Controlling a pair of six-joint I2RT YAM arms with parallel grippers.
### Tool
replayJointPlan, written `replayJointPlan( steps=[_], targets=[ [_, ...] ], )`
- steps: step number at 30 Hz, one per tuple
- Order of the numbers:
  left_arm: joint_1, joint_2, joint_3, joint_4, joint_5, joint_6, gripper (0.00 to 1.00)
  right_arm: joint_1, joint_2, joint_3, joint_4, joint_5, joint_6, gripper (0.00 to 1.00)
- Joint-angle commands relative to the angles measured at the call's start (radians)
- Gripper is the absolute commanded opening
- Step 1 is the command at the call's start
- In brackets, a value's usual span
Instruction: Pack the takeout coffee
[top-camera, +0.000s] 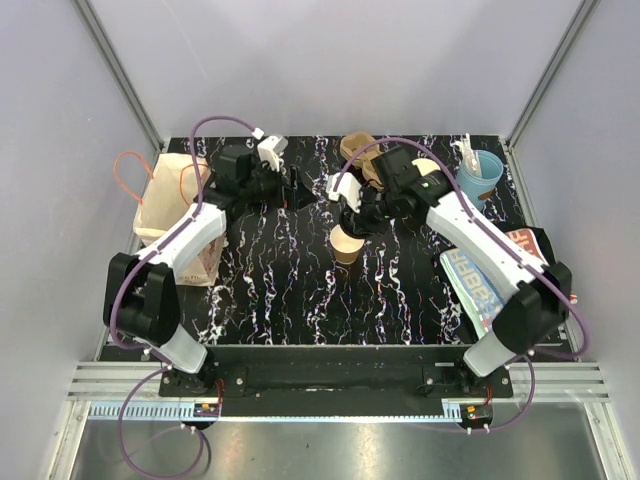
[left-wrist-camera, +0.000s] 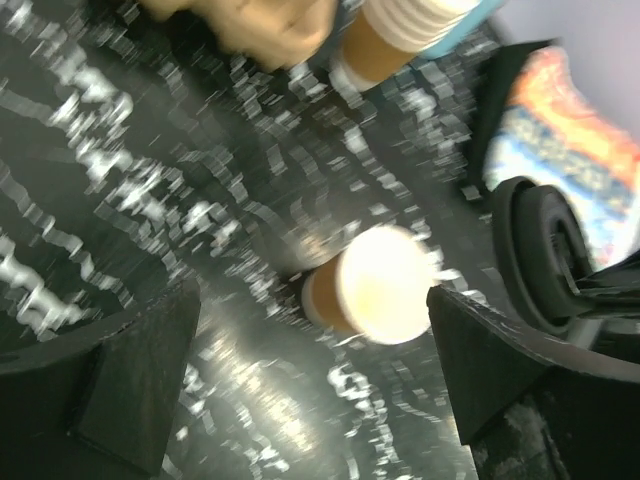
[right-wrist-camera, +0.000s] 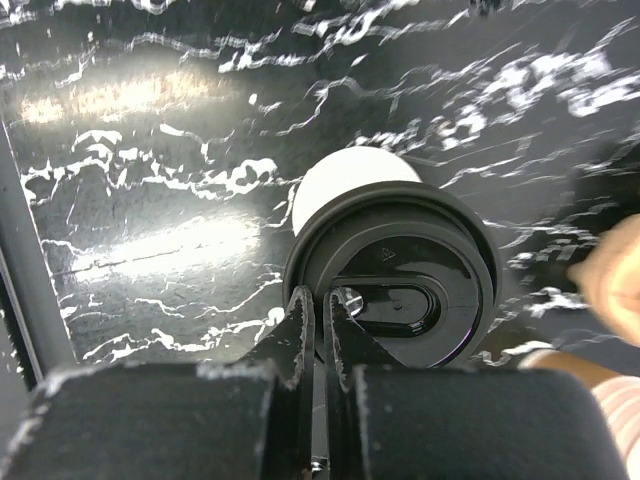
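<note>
The takeout coffee's tan paper cup (top-camera: 347, 247) stands upright and uncovered mid-table; its pale inside (left-wrist-camera: 385, 285) shows in the left wrist view. The round black lid (right-wrist-camera: 395, 290) hangs just above the cup's pale rim (right-wrist-camera: 340, 175), slightly offset from it. My right gripper (right-wrist-camera: 318, 310) is shut on the lid's near rim. In the top view the right gripper (top-camera: 357, 215) sits directly behind the cup. My left gripper (top-camera: 298, 192) is open with nothing between its fingers (left-wrist-camera: 140, 380), and it stands apart from the cup, to its left and farther back. The lid (left-wrist-camera: 540, 250) shows edge-on at the right of the left wrist view.
A brown paper bag (top-camera: 172, 215) with orange handles stands at the table's left edge. A stack of nested tan cups (top-camera: 358, 150) lies at the back. A light blue cup (top-camera: 482, 175) sits at the back right. Colourful packets (top-camera: 485, 280) lie along the right side.
</note>
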Motion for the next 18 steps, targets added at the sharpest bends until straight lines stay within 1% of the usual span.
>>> replayJointPlan(
  steps=[1, 5, 9, 18],
  targets=[
    [0.003, -0.091, -0.083, 0.188, -0.138, 0.059, 0.99, -0.008, 0.066, 0.062, -0.028, -0.039, -0.016, 0.00],
    [0.002, -0.085, -0.106, 0.181, -0.178, 0.064, 0.99, -0.010, 0.113, 0.073, -0.031, -0.063, -0.001, 0.00],
    [0.003, -0.085, -0.142, 0.190, -0.176, 0.065, 0.99, -0.008, 0.184, 0.093, -0.030, -0.066, 0.013, 0.01],
    [0.026, -0.070, -0.143, 0.185, -0.143, 0.025, 0.99, -0.010, 0.281, 0.138, -0.021, -0.042, 0.056, 0.02]
  ],
)
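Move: The open cup stands some 4 cm to the left of the lid-holding right hand and 2 cm ahead, its middle about 13 cm below. From that hand the cup stack is about 12 cm ahead and 14 cm right, the cardboard holders 19 cm ahead and 3 cm right. The empty left hand has the open cup about 7 cm back, 7 cm right and 14 cm below. Right hand sinks some 7 cm, easing forward-left, bringing its pinched lid to the cup's rim; left hand withdraws. ##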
